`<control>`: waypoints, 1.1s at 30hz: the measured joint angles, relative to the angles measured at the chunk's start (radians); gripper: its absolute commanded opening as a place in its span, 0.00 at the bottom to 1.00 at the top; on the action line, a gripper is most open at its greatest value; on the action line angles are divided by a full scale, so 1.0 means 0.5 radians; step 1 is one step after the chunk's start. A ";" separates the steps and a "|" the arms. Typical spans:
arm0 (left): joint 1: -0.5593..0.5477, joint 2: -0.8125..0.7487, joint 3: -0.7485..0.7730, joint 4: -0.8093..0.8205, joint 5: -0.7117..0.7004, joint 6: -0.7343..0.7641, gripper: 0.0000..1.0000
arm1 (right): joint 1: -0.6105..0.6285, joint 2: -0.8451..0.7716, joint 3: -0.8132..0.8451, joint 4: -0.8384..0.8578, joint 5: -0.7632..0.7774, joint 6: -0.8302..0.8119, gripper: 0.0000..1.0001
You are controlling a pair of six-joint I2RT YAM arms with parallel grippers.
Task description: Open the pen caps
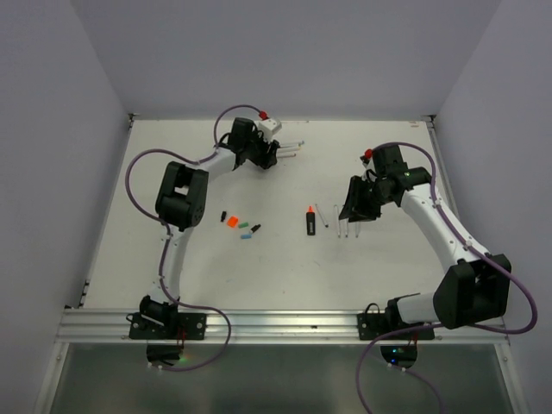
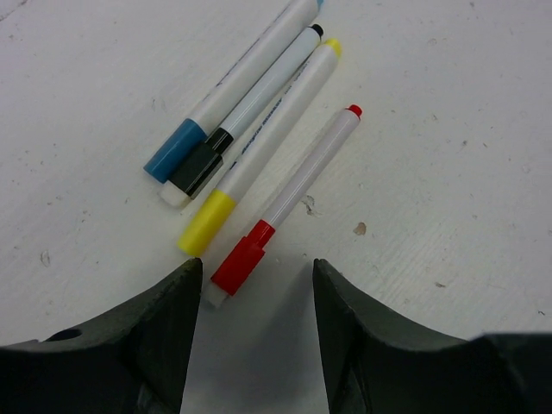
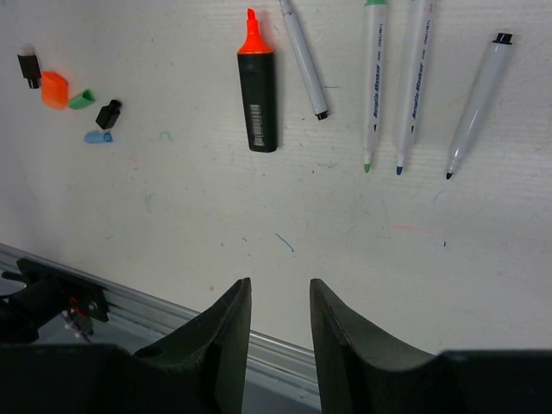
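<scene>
Four capped pens lie side by side in the left wrist view, with a blue cap [image 2: 172, 151], a black cap [image 2: 204, 166], a yellow cap [image 2: 207, 222] and a red cap [image 2: 241, 259]. My left gripper [image 2: 254, 272] is open just over the table, and the red cap's end sits between its fingertips, close to the left one. My right gripper [image 3: 280, 289] is open and empty, above bare table. Beyond it lie the uncapped black highlighter [image 3: 257, 95] and several uncapped pens [image 3: 373, 86]. Loose caps lie apart: orange [image 3: 54, 90], green [image 3: 82, 99], black [image 3: 108, 113], blue [image 3: 97, 136].
From above, the left gripper [image 1: 269, 155] is at the back of the table beside the capped pens [image 1: 293, 148]. The right gripper [image 1: 354, 216] hangs right of the highlighter [image 1: 310, 220]. The loose caps [image 1: 240, 222] sit mid-table. A metal rail [image 3: 285, 349] runs along the near edge.
</scene>
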 measured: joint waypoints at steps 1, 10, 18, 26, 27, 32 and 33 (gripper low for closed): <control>0.000 -0.010 -0.021 0.011 0.020 -0.002 0.55 | 0.000 0.000 0.000 0.003 0.000 0.003 0.37; -0.006 -0.092 -0.171 0.051 0.156 -0.052 0.46 | 0.000 0.001 0.000 0.018 0.000 0.021 0.37; -0.030 -0.076 -0.111 -0.021 0.137 -0.068 0.47 | 0.000 0.001 0.000 0.028 0.000 0.035 0.37; -0.043 0.011 0.034 -0.058 0.116 -0.067 0.34 | 0.000 0.001 0.000 0.032 0.002 0.035 0.37; -0.043 0.011 0.034 -0.061 0.112 -0.072 0.30 | 0.000 0.001 0.000 0.033 0.002 0.035 0.37; -0.050 0.011 0.035 -0.085 0.107 -0.070 0.00 | 0.000 0.006 0.000 0.049 0.001 0.036 0.37; -0.054 0.011 0.035 -0.084 0.106 -0.072 0.00 | 0.000 0.011 0.000 0.057 0.001 0.036 0.37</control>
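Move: The red pen's cap lies almost between the left hand's open fingertips, about 1 cm ahead and 1 cm below, with its barrel running off to the right. The yellow cap is some 3 cm straight ahead; the black cap is about 5 cm ahead and 3 cm right, with the blue cap roughly 1 cm beyond it, all at table level. From the right hand the red cap is about 28 cm ahead, 24 cm left and 13 cm down. The red cap ends up pinched between the left fingertips. The left hand first sweeps back about 2.5 cm, low over the table, drifting right while the fingers narrow a little; it then eases about 1 cm forward and further right, stops, and shuts the fingers almost fully around the cap at the same height. ##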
